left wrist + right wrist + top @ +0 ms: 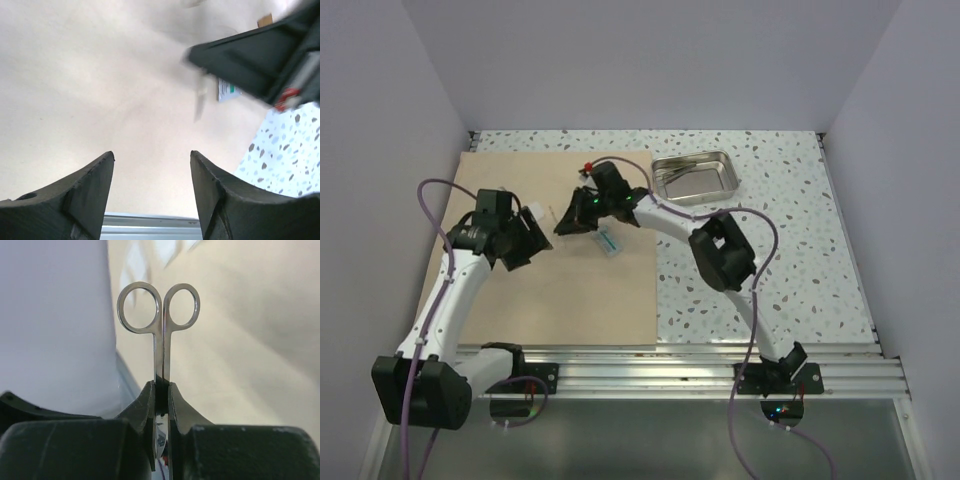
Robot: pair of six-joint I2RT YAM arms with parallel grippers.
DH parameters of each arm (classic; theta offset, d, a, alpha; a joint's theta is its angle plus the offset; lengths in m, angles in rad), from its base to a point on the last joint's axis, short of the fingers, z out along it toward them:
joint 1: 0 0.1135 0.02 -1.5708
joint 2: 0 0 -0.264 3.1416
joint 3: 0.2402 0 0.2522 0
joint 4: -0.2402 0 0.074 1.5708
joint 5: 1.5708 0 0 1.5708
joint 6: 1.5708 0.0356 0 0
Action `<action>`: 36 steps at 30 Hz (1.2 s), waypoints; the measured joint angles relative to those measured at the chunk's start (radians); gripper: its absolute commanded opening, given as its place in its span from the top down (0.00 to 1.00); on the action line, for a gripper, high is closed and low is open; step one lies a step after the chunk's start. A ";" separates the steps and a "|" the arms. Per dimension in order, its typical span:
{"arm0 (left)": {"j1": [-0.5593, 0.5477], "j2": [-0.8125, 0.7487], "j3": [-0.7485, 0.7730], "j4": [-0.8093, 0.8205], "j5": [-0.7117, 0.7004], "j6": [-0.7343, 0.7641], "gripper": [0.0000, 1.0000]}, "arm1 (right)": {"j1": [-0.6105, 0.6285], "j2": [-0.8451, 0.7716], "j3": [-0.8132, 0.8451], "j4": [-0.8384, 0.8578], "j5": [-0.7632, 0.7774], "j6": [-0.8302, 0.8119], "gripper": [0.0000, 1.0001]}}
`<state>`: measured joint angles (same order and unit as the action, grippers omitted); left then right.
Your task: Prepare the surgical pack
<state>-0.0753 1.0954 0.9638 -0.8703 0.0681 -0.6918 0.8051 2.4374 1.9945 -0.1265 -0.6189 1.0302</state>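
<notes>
The tan wrap sheet [570, 300] lies flat on the left half of the table. The shiny steel tray [731, 180] stands beyond its far right corner and holds several thin instruments [680, 172]. My right gripper [568, 222] hangs over the sheet's far middle and is shut on a pair of steel scissors [158, 307], whose finger rings point away from the gripper [161, 385]. My left gripper [538, 238] is close to its left, open and empty [151, 155] above the sheet [100, 75]. A small white and green packet [608, 242] lies on the sheet and also shows in the left wrist view [227, 91].
The speckled tabletop [770, 270] lies right of the sheet. Grey walls close in the left, back and right sides. A metal rail [670, 370] runs along the near edge. The right arm's elbow [720, 250] stands beside the sheet's right edge.
</notes>
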 measured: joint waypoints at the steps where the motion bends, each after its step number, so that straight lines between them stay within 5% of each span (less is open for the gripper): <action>1: 0.000 0.007 0.012 0.000 -0.018 0.000 0.32 | -0.026 -0.019 -0.011 -0.010 0.030 -0.003 1.00; 12: 0.003 0.107 0.042 -0.022 -0.146 -0.022 0.31 | -0.389 -0.351 -0.179 -0.127 0.658 0.061 1.00; 24: 0.025 0.111 0.097 -0.067 -0.229 -0.007 0.30 | -0.428 -0.185 -0.048 -0.317 0.893 0.115 0.99; 30: 0.054 0.146 0.103 -0.094 -0.251 -0.003 0.30 | -0.428 -0.085 0.043 -0.442 0.968 0.113 0.86; 36: 0.070 0.200 0.135 -0.106 -0.260 -0.005 0.30 | -0.428 -0.019 0.159 -0.499 0.992 0.090 0.55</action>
<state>-0.0051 1.2957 1.0992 -0.9764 -0.1921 -0.6964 0.3771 2.4180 2.1540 -0.6254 0.3733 1.1202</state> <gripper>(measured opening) 0.696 0.356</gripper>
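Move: The right hand holds the scissors by the blade end; the middle of the metal tray lies about 27 cm ahead of it, 39 cm to its right and 9 cm below. The forceps already in the tray are roughly 29 cm ahead and 33 cm right, while the suture packet sits some 5 cm ahead and 12 cm right, and the brown piece 15 cm ahead and 16 cm right. From the empty left hand the tray is around 35 cm ahead and 43 cm right. Keeping its grip on the scissors, the right hand sweeps quickly to the right and forward, about 34 cm right and 24 cm out, rising some 8 cm on the way and swinging the fingers clockwise about 70 degrees from pointing left to pointing forward and down, then sinks about 12 cm into place over the tray's left part and opens partway to let the scissors go beside the forceps. Meanwhile the left hand, empty and still open, drifts about 6 cm left, away from the tray, with a slight turn of the wrist. ##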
